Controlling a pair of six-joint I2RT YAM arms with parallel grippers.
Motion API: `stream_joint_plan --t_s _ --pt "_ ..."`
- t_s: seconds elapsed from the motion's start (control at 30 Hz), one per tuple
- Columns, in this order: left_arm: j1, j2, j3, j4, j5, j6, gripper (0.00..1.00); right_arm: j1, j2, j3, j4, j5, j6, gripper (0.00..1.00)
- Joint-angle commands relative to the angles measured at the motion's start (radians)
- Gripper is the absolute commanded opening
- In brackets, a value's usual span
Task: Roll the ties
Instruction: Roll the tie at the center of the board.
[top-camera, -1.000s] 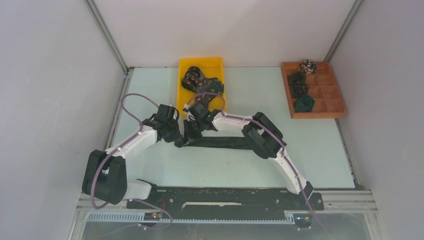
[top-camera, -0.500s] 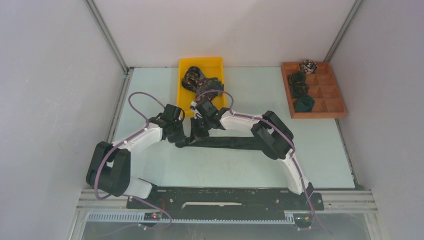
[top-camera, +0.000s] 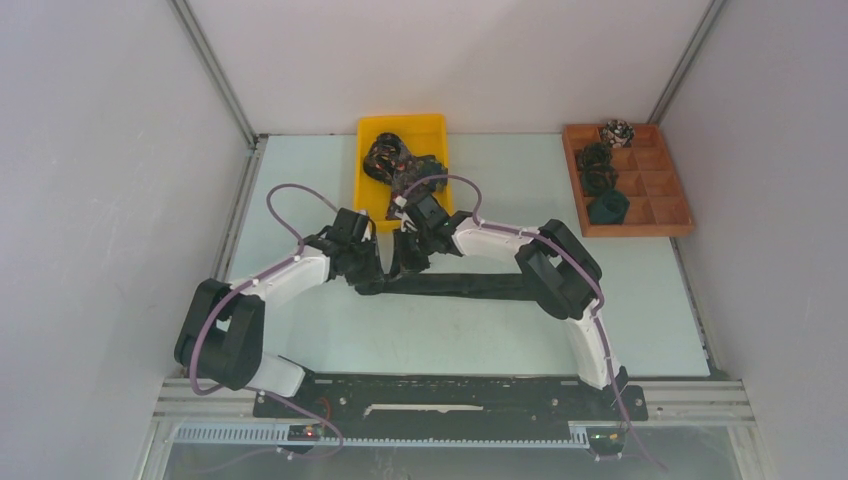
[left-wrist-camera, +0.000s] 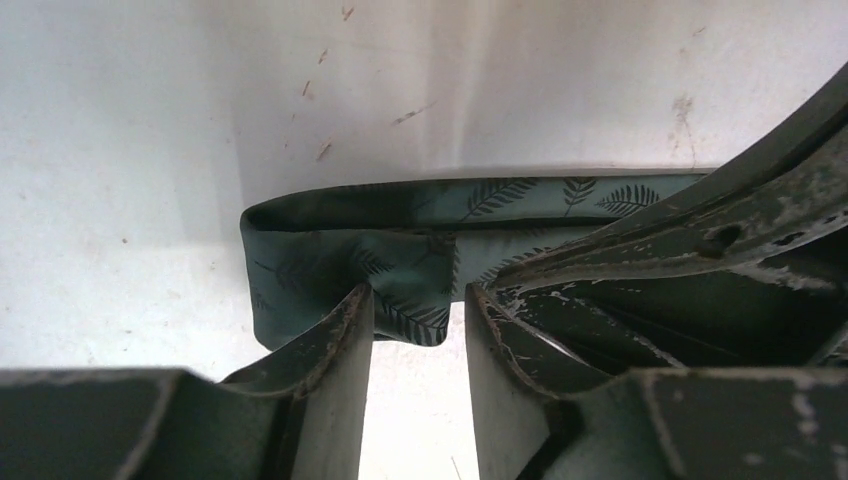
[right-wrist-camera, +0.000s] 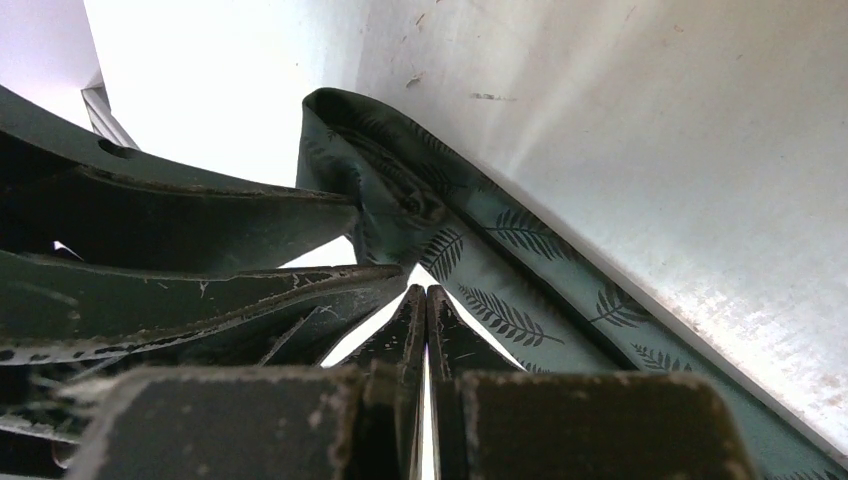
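Observation:
A dark green tie (top-camera: 470, 286) with a darker fern pattern lies flat across the middle of the table, its left end folded back on itself (left-wrist-camera: 400, 240). My left gripper (top-camera: 368, 272) stands at that folded end, and its jaws (left-wrist-camera: 418, 300) are open with a corner of the fabric just at the fingertips. My right gripper (top-camera: 406, 264) is right beside it. Its fingers (right-wrist-camera: 425, 292) are shut tip to tip over the tie (right-wrist-camera: 510, 290), with nothing showing between them. Each wrist view shows the other gripper's fingers close by.
A yellow bin (top-camera: 400, 119) at the back middle holds several loose patterned ties (top-camera: 398, 160). A wooden compartment tray (top-camera: 662, 187) at the back right holds rolled ties (top-camera: 600, 182). Grey walls close in both sides of the pale table (top-camera: 450, 340).
My left gripper has gone from shut to open at the tie's folded end. Both arms have shifted slightly to the right along the tie.

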Motion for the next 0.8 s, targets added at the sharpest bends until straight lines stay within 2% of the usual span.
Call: stream_joint_plan --t_s 0.0,0.33,0.47,0.77 --pt "-0.007 -0.020 -0.006 0.057 0.033 -0.005 0.38 0.006 -0.070 0.008 0.021 0.008 -0.009 0.01" --pt "-0.005 -0.032 -0.031 0.068 -0.005 -0.019 0.14 0.026 -0.031 0.060 0.006 -0.003 0.004 0.02" --pt "0.000 -0.040 -0.035 0.067 -0.006 -0.018 0.01 0.031 -0.001 0.094 -0.003 0.001 0.008 0.02" --pt "0.015 -0.061 -0.046 0.056 -0.006 -0.012 0.00 0.032 0.058 0.124 -0.003 0.003 0.016 0.01"
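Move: The tie's folded end lies just beside the left fingertips, about 2 cm to their left and 1 cm ahead, some 1 cm below. The yellow tray's middle is roughly 24 cm ahead and 6 cm right of the left hand, a little below. From the right hand, the folded end is about 4 cm left, 1 cm ahead and 1 cm below. Left fingers close in place from half open at the fold; shut right hand rises 2 cm, shifting left similarly. ##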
